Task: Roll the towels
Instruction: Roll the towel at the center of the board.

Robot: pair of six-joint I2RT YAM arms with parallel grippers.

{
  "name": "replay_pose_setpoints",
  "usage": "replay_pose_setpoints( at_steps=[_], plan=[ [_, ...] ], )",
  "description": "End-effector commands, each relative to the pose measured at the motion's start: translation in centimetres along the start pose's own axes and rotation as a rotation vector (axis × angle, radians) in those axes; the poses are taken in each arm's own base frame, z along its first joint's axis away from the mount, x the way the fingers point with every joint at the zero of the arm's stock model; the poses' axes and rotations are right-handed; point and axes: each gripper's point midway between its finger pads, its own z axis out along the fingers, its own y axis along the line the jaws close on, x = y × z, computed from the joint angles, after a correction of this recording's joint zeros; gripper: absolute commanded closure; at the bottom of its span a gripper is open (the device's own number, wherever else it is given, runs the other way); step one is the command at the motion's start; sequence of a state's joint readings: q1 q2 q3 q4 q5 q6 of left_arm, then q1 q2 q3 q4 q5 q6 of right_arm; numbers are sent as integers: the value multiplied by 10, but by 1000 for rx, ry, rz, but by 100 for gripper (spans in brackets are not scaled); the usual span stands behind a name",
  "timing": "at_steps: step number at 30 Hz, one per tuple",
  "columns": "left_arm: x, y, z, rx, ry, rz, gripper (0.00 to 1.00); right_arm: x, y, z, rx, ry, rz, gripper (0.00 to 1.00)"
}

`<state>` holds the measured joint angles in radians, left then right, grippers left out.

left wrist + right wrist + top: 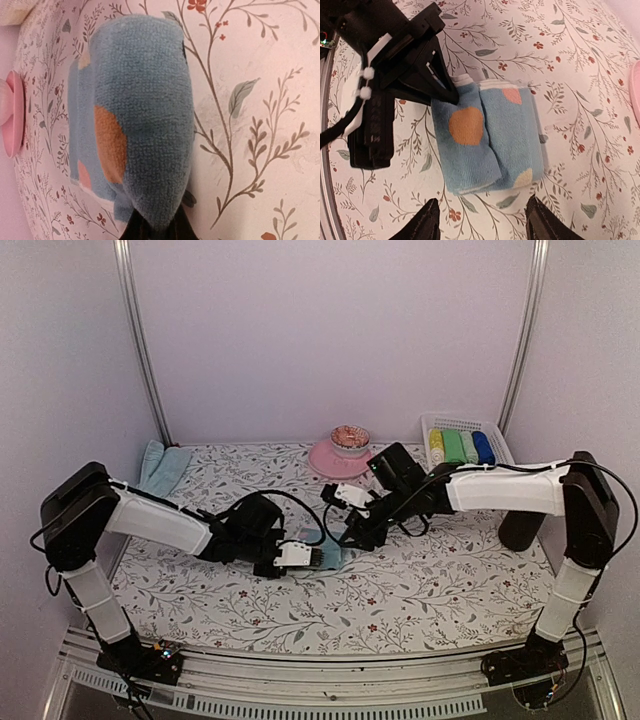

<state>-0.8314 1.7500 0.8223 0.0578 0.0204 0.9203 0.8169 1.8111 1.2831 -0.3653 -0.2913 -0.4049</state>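
A pale blue towel (485, 140) with orange, pink and cream spots lies partly rolled on the flowered table, a thick fold along one side. My left gripper (451, 96) is shut on the near end of that fold, its dark fingertips (150, 231) pinching the cloth (145, 115). From the top view, the towel (334, 558) sits mid-table at the tip of the left gripper (318, 558). My right gripper (485, 225) hovers open just off the towel's opposite end, nothing between its fingers (427, 220). It sits right beside the towel in the top view (350, 537).
A pile of flat teal towels (163, 465) lies at the back left. A pink plate (330, 460) with a small bowl (350, 437) stands at the back centre. A white basket (435, 422) at the back right holds several rolled towels.
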Motion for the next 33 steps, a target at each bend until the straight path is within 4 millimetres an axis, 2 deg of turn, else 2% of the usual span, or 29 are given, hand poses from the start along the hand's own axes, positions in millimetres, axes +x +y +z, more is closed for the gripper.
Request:
replay_pose_setpoints(
  at_steps=[1, 6, 10, 15, 18, 23, 28, 33],
  plan=[
    [20, -48, 4, 285, 99, -129, 100, -4, -9, -25, 185, -126, -29, 40],
    [18, -45, 5, 371, 124, -179, 100, 0, 21, -40, 282, -235, -157, 38],
    [16, -45, 3, 480, 153, -227, 100, 10, 41, -40, 306, -292, -250, 38],
    [27, -52, 10, 589, 209, -271, 100, 21, 61, -22, 339, -281, -389, 38],
    [27, -50, 10, 619, 217, -288, 100, 26, 69, -4, 366, -236, -482, 38],
    [27, -53, 11, 659, 219, -301, 100, 27, 55, 26, 471, -122, -555, 38],
    [29, -54, 13, 688, 230, -308, 100, 13, 37, 35, 585, -90, -602, 38],
    [30, -54, 17, 713, 237, -321, 100, 12, 28, 50, 635, -38, -679, 38]
  ],
)
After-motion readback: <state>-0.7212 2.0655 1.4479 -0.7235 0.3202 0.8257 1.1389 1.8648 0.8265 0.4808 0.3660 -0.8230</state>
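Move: The towel's roll runs left to right, its left end still pinched in the left fingers; its middle is about 6 cm to the right of the left hand, level with it in height. The roll's right end, open to the right hand, lies some 4 cm left of that hand, 1 cm back and 9 cm below. The flat part of the towel stretches ahead of the roll, its middle 5 cm farther out. The pink plate stands about 30 cm ahead of the right hand and 4 cm left. The roll's left end stays pinched while the left hand tips about 30 degrees, its fingers swinging from forward-down to nearly straight down, drifting slightly right. The open right hand sweeps back about 8 cm and a little right, then dips down, forward and left towards the roll's right end, its fingers tilting up some 45 degrees to aim forward-left. ##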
